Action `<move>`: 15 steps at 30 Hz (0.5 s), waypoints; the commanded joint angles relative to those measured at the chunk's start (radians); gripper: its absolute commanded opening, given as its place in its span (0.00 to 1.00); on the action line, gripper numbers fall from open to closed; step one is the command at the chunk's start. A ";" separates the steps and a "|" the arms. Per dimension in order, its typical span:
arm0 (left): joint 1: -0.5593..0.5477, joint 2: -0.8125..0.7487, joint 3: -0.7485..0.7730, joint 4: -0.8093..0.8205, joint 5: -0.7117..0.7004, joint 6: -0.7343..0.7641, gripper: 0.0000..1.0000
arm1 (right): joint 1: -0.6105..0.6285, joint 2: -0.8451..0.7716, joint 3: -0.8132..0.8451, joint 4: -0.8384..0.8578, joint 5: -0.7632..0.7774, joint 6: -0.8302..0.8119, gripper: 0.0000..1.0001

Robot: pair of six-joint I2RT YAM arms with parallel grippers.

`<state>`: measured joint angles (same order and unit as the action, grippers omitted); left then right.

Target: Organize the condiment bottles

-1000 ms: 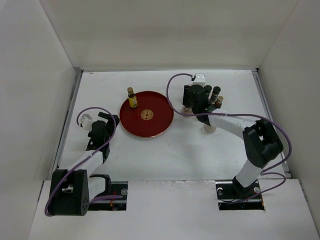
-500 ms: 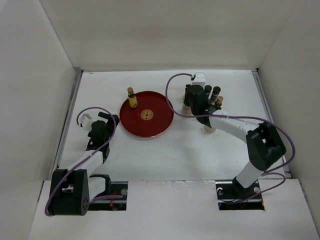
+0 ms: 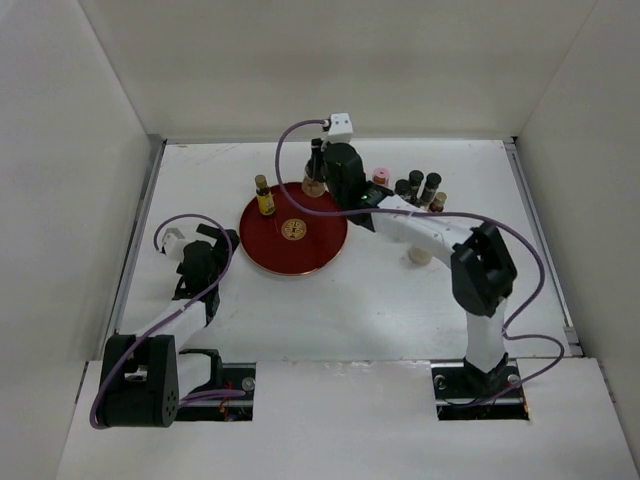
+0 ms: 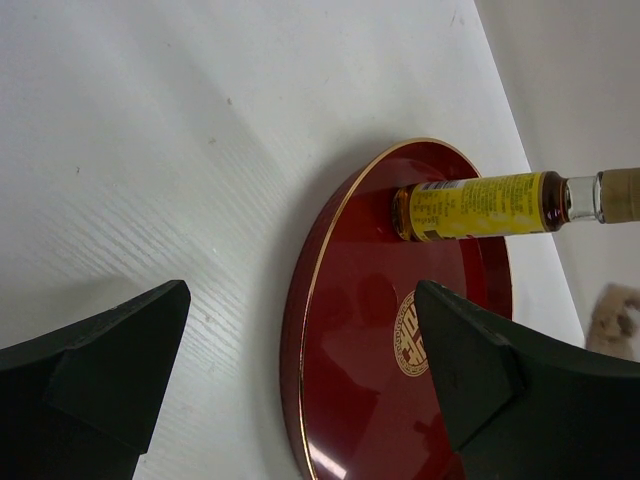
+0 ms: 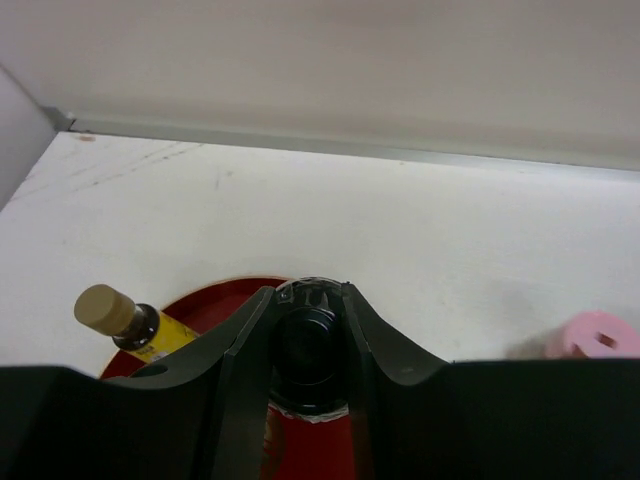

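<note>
My right gripper [image 3: 317,180] is shut on a black-capped bottle [image 5: 308,345] and holds it over the far rim of the round red tray [image 3: 320,250]. A yellow-labelled bottle with a cork-coloured cap [image 3: 264,195] stands on the tray's far left; it also shows in the right wrist view [image 5: 130,318] and the left wrist view [image 4: 480,205]. A pink-capped jar [image 3: 381,176] and several black-capped bottles [image 3: 418,184] stand at the back right. A cream-capped jar [image 3: 420,256] sits nearer. My left gripper [image 3: 220,245] is open and empty, left of the tray [image 4: 340,330].
White walls enclose the table on the left, back and right. The right arm's purple cable [image 3: 290,150] loops above the tray's far side. The pink cap [image 5: 592,335] is just right of the right gripper.
My right arm has swung left from the bottle group to the tray's far rim, carrying a black-capped bottle. The pink-capped jar is now uncovered. The left arm has not moved.
</note>
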<state>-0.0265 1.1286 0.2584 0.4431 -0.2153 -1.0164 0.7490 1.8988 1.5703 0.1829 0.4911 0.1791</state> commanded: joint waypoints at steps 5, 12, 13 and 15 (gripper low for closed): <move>0.003 0.002 0.001 0.063 0.011 -0.010 1.00 | 0.025 0.206 0.266 -0.017 -0.060 0.016 0.27; 0.003 0.007 0.001 0.065 0.011 -0.014 1.00 | 0.036 0.342 0.404 -0.039 -0.078 0.033 0.28; 0.001 0.010 0.002 0.065 0.011 -0.014 1.00 | 0.037 0.354 0.411 -0.042 -0.080 0.033 0.28; 0.001 0.013 0.002 0.065 0.017 -0.014 1.00 | 0.037 0.378 0.422 -0.042 -0.080 0.034 0.28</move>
<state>-0.0265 1.1370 0.2584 0.4591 -0.2089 -1.0225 0.7738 2.2726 1.9148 0.0830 0.4187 0.1993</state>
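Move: The right hand already grips a large black-capped bottle by the cap. Its free spot on the red plate, right of the yellow-labelled bottle, lies about 8 cm left, 4 cm ahead and 22 cm below. The yellow-labelled bottle stands 16 cm left and 2 cm ahead, the plate's middle 8 cm left and 2 cm back, the pink-capped bottle 15 cm right and 5 cm ahead. From the left hand that spot is some 21 cm right and 11 cm ahead. Still pinching the black-capped bottle by its cap, the right hand carries it left and down in one slanting sweep, about 8 cm each way and some 4 cm forward, towards the free spot beside the yellow-labelled bottle. It slows near the end, the fingers keep their grip and the wrist barely tips. ##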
